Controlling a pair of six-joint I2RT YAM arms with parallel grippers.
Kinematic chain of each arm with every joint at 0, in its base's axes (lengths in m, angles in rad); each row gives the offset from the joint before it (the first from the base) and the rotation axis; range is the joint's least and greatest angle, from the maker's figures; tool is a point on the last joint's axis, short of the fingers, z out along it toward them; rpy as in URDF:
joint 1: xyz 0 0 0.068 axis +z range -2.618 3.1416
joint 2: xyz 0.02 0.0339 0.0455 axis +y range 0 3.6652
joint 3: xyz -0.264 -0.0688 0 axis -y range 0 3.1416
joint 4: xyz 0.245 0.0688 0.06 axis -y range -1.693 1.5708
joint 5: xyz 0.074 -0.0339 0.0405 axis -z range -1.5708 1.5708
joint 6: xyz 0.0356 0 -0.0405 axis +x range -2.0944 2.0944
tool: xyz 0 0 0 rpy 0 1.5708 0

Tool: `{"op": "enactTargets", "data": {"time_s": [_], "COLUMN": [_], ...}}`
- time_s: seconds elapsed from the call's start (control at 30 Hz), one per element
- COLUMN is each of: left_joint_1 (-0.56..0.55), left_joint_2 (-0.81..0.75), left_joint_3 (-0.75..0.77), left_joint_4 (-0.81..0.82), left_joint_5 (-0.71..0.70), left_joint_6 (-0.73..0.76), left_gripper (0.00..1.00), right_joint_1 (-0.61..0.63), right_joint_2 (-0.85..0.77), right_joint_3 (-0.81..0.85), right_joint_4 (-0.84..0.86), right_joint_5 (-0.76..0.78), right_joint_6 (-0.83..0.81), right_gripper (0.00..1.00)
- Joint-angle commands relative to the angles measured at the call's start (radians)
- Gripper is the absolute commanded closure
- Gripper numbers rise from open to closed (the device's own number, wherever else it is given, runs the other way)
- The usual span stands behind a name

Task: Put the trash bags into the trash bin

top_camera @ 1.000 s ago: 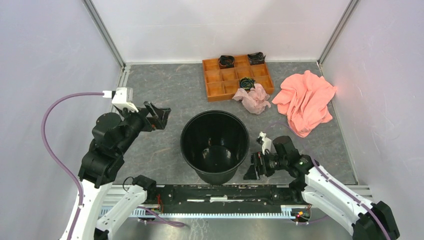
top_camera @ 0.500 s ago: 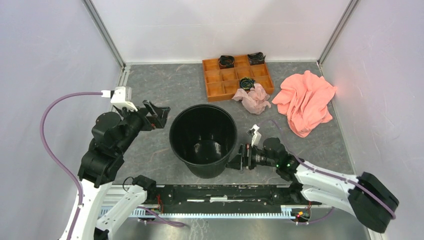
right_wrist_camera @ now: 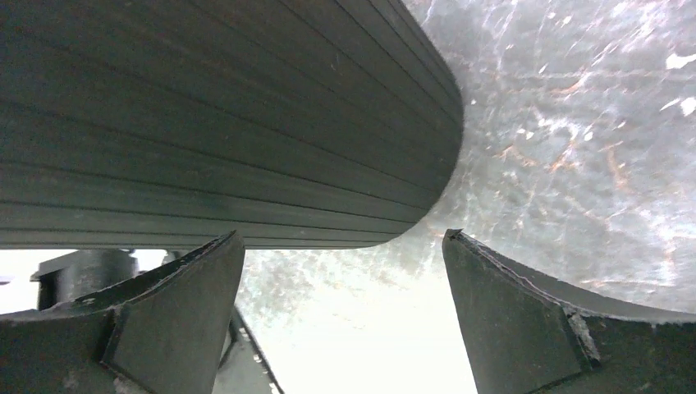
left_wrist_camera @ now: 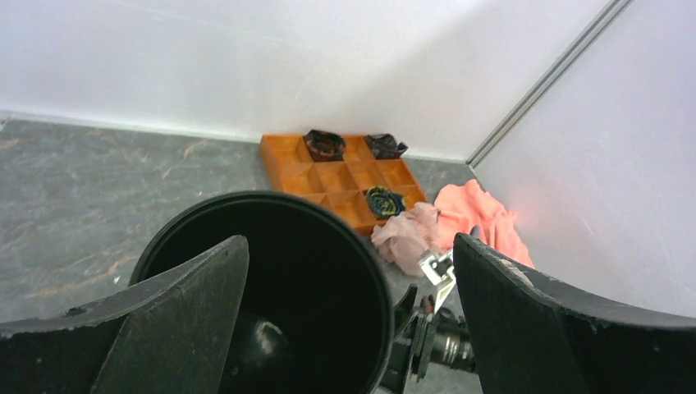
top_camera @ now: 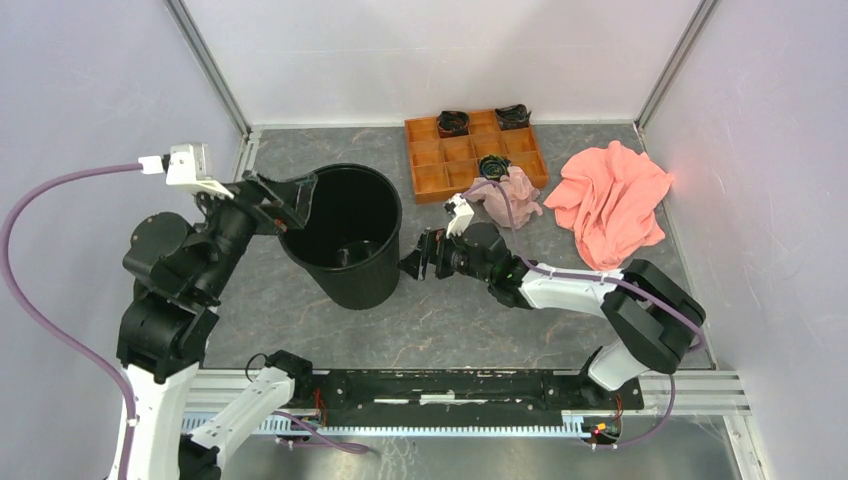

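The black trash bin (top_camera: pixel 356 278) stands left of the table's middle, its opening leaning toward the left arm. My left gripper (top_camera: pixel 283 196) is open at the bin's left rim; in the left wrist view the left gripper (left_wrist_camera: pixel 349 242) looks down into the trash bin (left_wrist_camera: pixel 271 199). My right gripper (top_camera: pixel 420 258) is open, low beside the bin's right wall; from the right wrist, the right gripper (right_wrist_camera: pixel 342 234) sits just under that ribbed bin wall (right_wrist_camera: pixel 205 123) with nothing between its fingers. The crumpled pale pink trash bag (top_camera: pixel 510 198) (left_wrist_camera: pixel 405 240) lies by the tray's front corner.
An orange compartment tray (top_camera: pixel 437 178) (left_wrist_camera: pixel 330 176) with dark rolled items stands at the back. A salmon-pink cloth (top_camera: pixel 610 200) (left_wrist_camera: pixel 486 220) lies at the back right. White walls enclose the table on three sides.
The bin has slid left and away from the arms' bases. The right arm stretched out along the bin's right side. The left gripper rose, staying at the bin's left rim.
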Motion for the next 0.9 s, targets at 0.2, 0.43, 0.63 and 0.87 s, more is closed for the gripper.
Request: {"op": "enactTargets", "data": {"time_s": [0.2, 0.43, 0.63, 0.87], "left_joint_1": [0.004, 0.004, -0.06, -0.059], "left_joint_2": [0.138, 0.278, 0.21, 0.16], "left_joint_3": [-0.031, -0.044, -0.185, -0.308], "left_joint_4": [0.293, 0.461, 0.489, 0.569], "left_joint_5": [0.163, 0.338, 0.145, 0.312], "left_joint_6": [-0.042, 0.035, 0.228, 0.261], "left_gripper": [0.0, 0.0, 0.0, 0.0], "right_joint_1": [-0.038, -0.257, -0.351, -0.35], "right_joint_2": [-0.233, -0.253, -0.046, -0.01], "right_joint_3": [0.013, 0.068, 0.281, 0.272], "right_joint_4": [-0.404, -0.578, -0.664, -0.484], "right_joint_5": [0.398, 0.581, 0.682, 0.593], "right_joint_6": [-0.566, -0.684, -0.761, -0.816], "right_gripper": [0.02, 0.02, 0.02, 0.05]}}
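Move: The pink bag lies about 22 cm ahead of my right hand, 21 cm to its right and 9 cm below. Beyond it, the wooden organizer is some 12 cm farther out and 8 cm left of the bag; the coral cloth is about 22 cm right of the bag, level with it. The bin stands 13 cm left of my right hand, 3 cm ahead. From my high left hand, the bag is some 27 cm ahead, 39 cm right, 41 cm below. I swing my open right hand away from the bin's side, about 25 cm right and 15 cm forward to the pink bag, rolling its left side down some 60 degrees and turning clockwise until the fingers point forward and down, then ease off. My open left hand goes right and forward across the bin's mouth, then sinks. ##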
